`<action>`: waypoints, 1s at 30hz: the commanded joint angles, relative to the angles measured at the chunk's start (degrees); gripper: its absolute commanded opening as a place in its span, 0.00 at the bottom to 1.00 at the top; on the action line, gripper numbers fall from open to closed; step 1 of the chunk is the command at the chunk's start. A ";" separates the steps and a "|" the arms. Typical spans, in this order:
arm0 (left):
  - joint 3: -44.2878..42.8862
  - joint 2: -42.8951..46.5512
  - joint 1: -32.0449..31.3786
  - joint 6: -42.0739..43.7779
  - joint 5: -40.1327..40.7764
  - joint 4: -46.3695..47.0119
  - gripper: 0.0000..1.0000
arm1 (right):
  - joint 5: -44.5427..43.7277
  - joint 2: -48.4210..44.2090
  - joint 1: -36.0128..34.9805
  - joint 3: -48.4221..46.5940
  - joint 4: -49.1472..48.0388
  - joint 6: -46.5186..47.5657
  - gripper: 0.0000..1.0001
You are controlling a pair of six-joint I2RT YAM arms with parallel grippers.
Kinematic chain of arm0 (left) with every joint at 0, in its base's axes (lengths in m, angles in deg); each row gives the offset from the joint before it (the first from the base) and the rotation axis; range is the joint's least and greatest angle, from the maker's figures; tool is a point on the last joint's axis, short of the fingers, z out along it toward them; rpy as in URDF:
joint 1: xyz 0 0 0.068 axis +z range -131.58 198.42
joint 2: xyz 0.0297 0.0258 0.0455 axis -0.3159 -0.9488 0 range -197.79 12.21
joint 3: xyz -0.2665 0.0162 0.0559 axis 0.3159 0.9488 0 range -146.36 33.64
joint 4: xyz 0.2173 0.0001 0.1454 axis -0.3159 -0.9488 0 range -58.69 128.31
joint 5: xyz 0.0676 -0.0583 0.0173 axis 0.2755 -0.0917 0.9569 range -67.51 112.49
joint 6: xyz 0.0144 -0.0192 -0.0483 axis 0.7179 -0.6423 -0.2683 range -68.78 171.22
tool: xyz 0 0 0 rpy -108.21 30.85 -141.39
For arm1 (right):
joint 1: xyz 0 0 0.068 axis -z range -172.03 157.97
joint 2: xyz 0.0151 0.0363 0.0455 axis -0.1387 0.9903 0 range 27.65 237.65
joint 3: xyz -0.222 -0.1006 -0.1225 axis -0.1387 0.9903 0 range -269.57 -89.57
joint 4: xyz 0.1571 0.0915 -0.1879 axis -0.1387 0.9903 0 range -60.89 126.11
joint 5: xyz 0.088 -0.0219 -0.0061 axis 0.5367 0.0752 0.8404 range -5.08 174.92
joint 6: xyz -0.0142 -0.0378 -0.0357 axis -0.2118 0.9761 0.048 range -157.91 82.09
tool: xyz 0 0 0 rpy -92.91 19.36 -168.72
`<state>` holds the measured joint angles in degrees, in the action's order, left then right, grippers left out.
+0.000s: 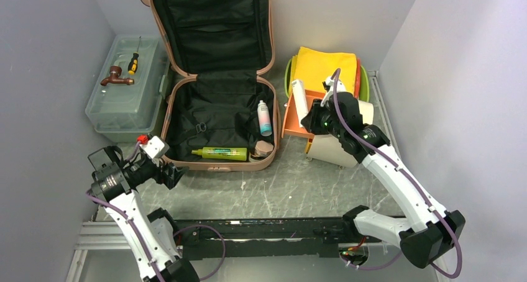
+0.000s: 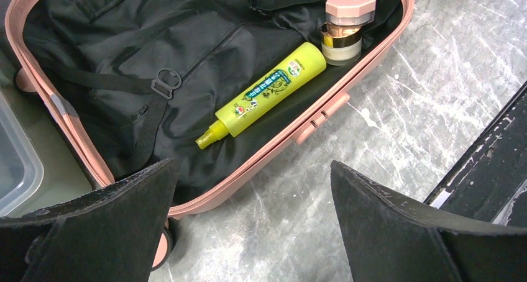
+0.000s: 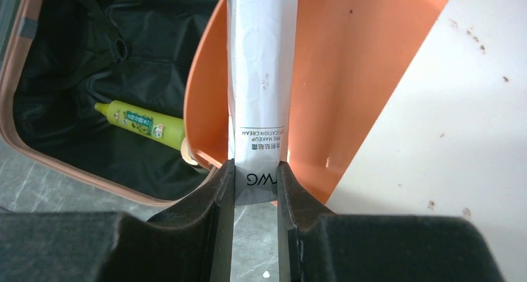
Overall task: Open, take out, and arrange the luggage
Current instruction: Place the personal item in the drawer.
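The salmon-pink luggage lies open, its lid leaning on the back wall. Its black-lined base holds a yellow-green spray bottle, a pink-and-white bottle with a teal base and a pink-lidded jar. My left gripper stands open and empty over the table, just outside the luggage's front left corner. My right gripper is shut on the end of a white cream tube, which it holds over an orange tray to the right of the luggage.
A translucent grey-green toolbox at the left carries a screwdriver and a brown tap. Yellow cloth lies on a lime green tray at the back right. A white container adjoins the orange tray. A black rail runs along the front.
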<state>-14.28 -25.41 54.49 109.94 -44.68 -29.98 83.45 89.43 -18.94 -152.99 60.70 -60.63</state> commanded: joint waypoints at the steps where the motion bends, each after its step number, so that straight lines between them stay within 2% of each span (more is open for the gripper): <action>1: -1.94 0.57 1.13 -0.83 -1.71 -0.79 0.99 | -3.49 -1.99 0.31 0.33 -3.46 -1.95 0.05; 9: -2.44 -0.07 2.49 0.06 -2.51 -1.96 0.99 | -3.05 -0.83 0.55 0.16 -4.48 -4.02 0.07; 14: -2.51 0.01 3.15 0.43 -2.95 -2.26 0.99 | -0.21 0.81 0.57 -1.20 -4.60 -3.12 0.39; 15: -2.53 0.14 3.26 0.51 -2.96 -2.36 0.99 | 0.37 0.88 0.55 -1.37 -4.61 -2.92 0.42; 18: -2.52 0.04 3.60 1.00 -3.10 -2.73 0.99 | 1.21 1.16 0.59 -1.91 -4.87 -2.15 0.49; 25: -2.70 0.06 3.94 2.37 -3.61 -3.81 0.99 | 4.49 0.92 0.34 -4.47 -6.06 0.98 0.57; 30: -2.68 0.23 4.17 3.15 -3.89 -4.43 0.99 | 12.11 1.22 -2.01 -9.84 -7.69 12.38 0.61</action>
<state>-14.93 -25.41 58.12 111.42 -45.69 -32.78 88.43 90.96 -19.01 -156.18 57.51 -58.46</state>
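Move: The right hand holds the white box by its near end above the open orange drawer, whose middle lies some 4 cm ahead and 7 cm below. The spray bottle is about 12 cm to the left and 1 cm ahead, the pink jar some 12 cm left and 9 cm back, both roughly 19 cm lower. From the left hand the drawer is about 19 cm ahead and 38 cm right, slightly lower. The right hand sinks slightly, opens to release the white box into the drawer, then lifts 3 cm, drifting left. ##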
